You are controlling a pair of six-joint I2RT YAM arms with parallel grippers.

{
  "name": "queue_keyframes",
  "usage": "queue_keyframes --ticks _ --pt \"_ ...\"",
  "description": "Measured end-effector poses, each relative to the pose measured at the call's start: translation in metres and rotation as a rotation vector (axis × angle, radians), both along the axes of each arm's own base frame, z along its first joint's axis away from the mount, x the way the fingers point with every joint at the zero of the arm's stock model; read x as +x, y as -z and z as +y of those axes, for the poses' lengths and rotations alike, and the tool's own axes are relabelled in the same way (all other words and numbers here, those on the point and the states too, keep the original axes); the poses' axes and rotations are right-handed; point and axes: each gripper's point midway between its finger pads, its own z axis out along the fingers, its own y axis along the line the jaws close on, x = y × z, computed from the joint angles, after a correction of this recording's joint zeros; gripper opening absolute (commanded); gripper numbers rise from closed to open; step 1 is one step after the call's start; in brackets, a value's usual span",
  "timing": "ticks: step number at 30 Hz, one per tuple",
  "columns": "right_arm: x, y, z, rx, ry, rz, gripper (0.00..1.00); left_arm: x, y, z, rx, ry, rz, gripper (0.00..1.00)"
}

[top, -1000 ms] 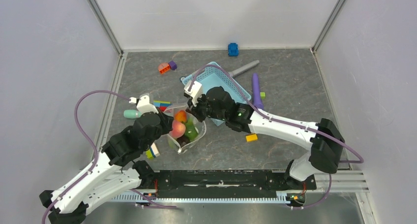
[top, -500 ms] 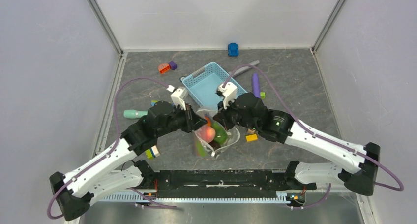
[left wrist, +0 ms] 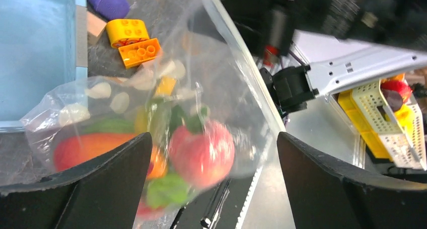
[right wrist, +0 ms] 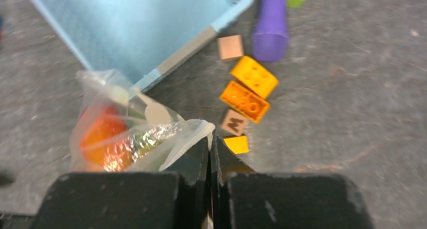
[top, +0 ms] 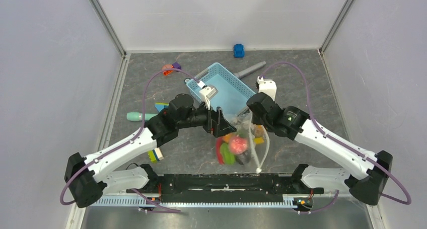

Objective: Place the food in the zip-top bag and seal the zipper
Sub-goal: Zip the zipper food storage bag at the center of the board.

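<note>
The zip-top bag (top: 245,133), clear with white dots, droops from my right gripper (top: 251,120), which is shut on its top edge. In the right wrist view the right gripper (right wrist: 210,139) pinches a fold of the bag (right wrist: 151,133). The food (top: 233,147) is inside the bag: pink, green, orange and red pieces bunched at the bottom. My left gripper (top: 220,124) stands wide open just left of the bag. In the left wrist view the left gripper (left wrist: 212,136) brackets the bag without touching it, and a pink fruit (left wrist: 201,153) shows through. The zipper (left wrist: 247,75) runs as a thick clear strip along the bag's edge.
A light-blue mesh basket (top: 221,85) stands just behind both grippers. A purple stick (right wrist: 271,22), yellow and orange bricks (right wrist: 247,90) and a lettered block (right wrist: 234,122) lie right of it. A blue toy car (top: 238,50) sits by the back wall, a teal piece (top: 135,116) at the left.
My left gripper has opened and let go of the bag. Both arms moved right, and the bag with the food swung right and nearer, now held by the right gripper alone.
</note>
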Motion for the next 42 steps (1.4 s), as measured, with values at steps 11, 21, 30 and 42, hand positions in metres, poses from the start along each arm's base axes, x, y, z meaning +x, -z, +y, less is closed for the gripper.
queue_keyframes --ticks 11,21,30,42 --pt "0.019 -0.036 -0.044 -0.154 0.212 -0.001 0.0 -0.05 -0.044 0.028 -0.081 0.122 -0.329 1.0" --pt "0.011 -0.065 -0.07 -0.137 0.289 -0.065 0.0 -0.056 -0.002 0.0 0.006 0.231 -0.321 1.0" --pt "0.034 -0.08 -0.063 -0.168 0.38 -0.098 0.0 -0.083 0.009 -0.024 0.049 0.271 -0.42 1.0" --pt "0.042 -0.072 -0.068 -0.187 0.405 -0.094 0.0 -0.038 0.047 0.012 0.163 -0.058 -0.52 1.0"
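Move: The zipper's free corner hangs roughly 14 cm back, 11 cm to the right and 7 cm below the open left hand, with the peach inside the bag about 7 cm back, 4 cm right and 12 cm below that hand. The same corner lies some 20 cm straight back from the right hand and 3 cm lower. The yellow block is about 7 cm back, 1 cm right and 19 cm below the right hand; the orange bricks lie level with it, 2 cm right and 19 cm down. Keep the right gripper shut on the bag's zipper edge and carry it up about 7 cm, as far to the right and a little forward, turning clockwise. Draw the wide-open left gripper back and briefly up, then down and farther back, clear of the bag; finish forward again, still sinking, rolling its far side up some 30 degrees, without gripping anything. ##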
